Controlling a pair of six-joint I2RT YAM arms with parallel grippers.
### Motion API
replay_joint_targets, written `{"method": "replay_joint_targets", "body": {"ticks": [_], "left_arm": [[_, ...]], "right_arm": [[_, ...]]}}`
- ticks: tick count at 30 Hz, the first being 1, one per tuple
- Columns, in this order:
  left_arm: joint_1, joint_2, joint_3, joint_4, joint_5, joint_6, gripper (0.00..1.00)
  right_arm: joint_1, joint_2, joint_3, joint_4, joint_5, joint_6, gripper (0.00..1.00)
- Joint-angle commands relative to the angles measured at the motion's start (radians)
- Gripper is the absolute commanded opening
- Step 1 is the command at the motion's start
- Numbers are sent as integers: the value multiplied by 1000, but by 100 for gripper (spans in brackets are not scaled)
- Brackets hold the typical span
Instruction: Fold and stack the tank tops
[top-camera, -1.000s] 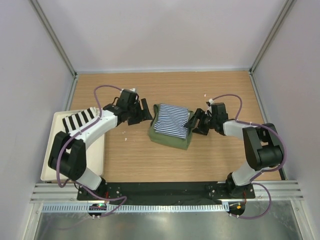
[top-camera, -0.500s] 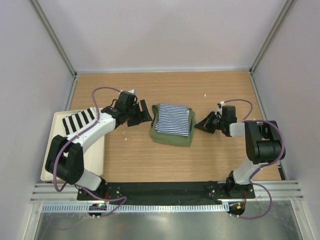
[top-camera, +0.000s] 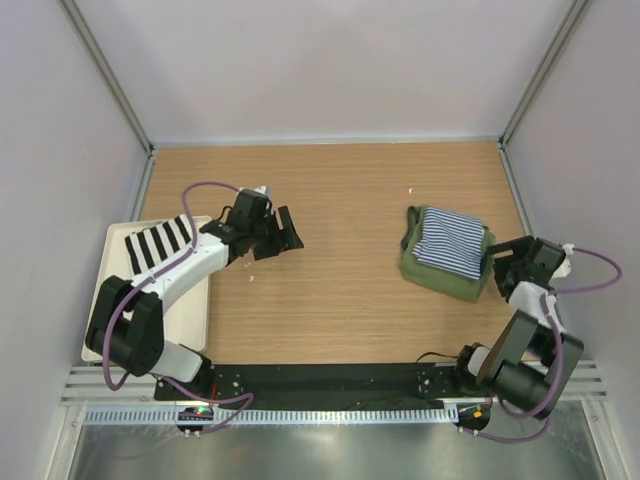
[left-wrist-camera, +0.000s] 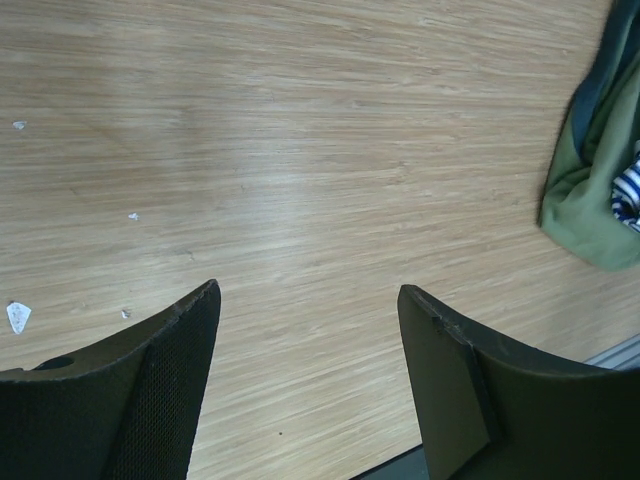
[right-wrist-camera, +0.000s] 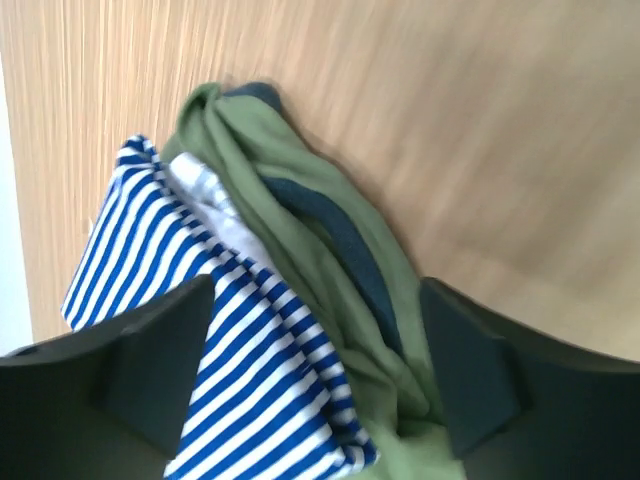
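Note:
The tank tops lie folded in one stack at the right of the table: the navy-and-white striped top (top-camera: 452, 243) is on the olive green top (top-camera: 437, 279). My right gripper (top-camera: 493, 263) is open at the stack's right edge. In the right wrist view my gripper (right-wrist-camera: 315, 290) has one finger on the striped top (right-wrist-camera: 230, 340) and the other on the far side of the olive top (right-wrist-camera: 300, 190). My left gripper (top-camera: 289, 229) is open and empty over bare wood, far left of the stack. The left wrist view shows my gripper (left-wrist-camera: 308, 290) and the olive top (left-wrist-camera: 592, 180) at its right edge.
A white tray (top-camera: 110, 335) sits at the left table edge with a black-and-white striped item (top-camera: 157, 240) on its far end. Enclosure walls and frame posts stand close on both sides. The right arm is folded back near the right wall. Small white specks (left-wrist-camera: 18, 315) lie on the wood.
My right gripper has pulled back to the right and the stacked tank tops have slid with it from the table's centre to the right side. The left arm has barely moved.

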Motion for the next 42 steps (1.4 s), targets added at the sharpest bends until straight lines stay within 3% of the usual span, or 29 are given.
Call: {"method": "replay_joint_targets", "body": {"ticks": [1,4,6,11,14,16,19,21,23,24,33,36,37,38,40,42], "left_arm": [[-3,-55,-18,46,14,-2,72],[-3,-73,-28,49,14,-4,72],[-6,-85,-38,52,10,-7,72],[-17,-150,-84,85,-24,-3,72],[-17,-215,-122,106,-70,17,73],[-20,-251,-163,124,-93,27,73],[-26,-338,-248,189,-125,50,73],[-28,-406,-309,235,-192,77,73],[-29,-478,-346,262,-232,96,73],[-31,-502,-382,275,-265,118,72],[-32,-797,-622,384,-338,194,76],[-32,-861,-694,440,-406,227,86],[-31,-907,-722,500,-408,253,96],[-31,-930,-763,519,-406,255,100],[-31,-992,-782,493,-433,234,100],[-32,-1022,-783,432,-550,154,100]], "right_arm": [[-5,-204,27,-215,370,8,94],[-5,-381,76,-301,486,-31,96],[-2,-451,117,-310,466,-69,97],[96,-401,192,-243,164,-196,96],[382,-308,290,-274,196,-270,94],[490,-234,327,-283,218,-299,87],[665,-160,357,-231,168,-324,87],[775,-131,352,-199,156,-342,88],[834,-133,306,-139,188,-374,99],[865,-140,283,-117,189,-385,100],[946,-220,65,85,161,-345,100],[959,-241,-19,136,196,-339,100],[959,-251,-92,215,196,-339,100],[959,-272,-128,260,198,-341,100],[957,-297,-124,254,196,-348,100],[959,-326,-140,280,228,-347,100]]}}
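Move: The folded stack of tank tops lies about 13 cm to the right hand's left and 3 cm farther out, some 3 cm lower, with its right edge at the fingers. A white fleck is roughly 22 cm left of that hand and 19 cm ahead, and the table's side rail about 10 cm to its right, level with it. From the left hand the stack is some 40 cm right, 3 cm back and 8 cm lower; the black-striped cloth on the tray is 31 cm left and 3 cm back. Up, back and about 4 cm farther right, the right hand comes free of the stack's right edge as its fingers finish opening, then swings some 28 cm left high over the stack, turning counter-clockwise, before sinking and easing back with open fingers beyond its left side. The left hand draws left and back towards the tray, tipping its fingers up nearly 40 degrees and opening wide. ##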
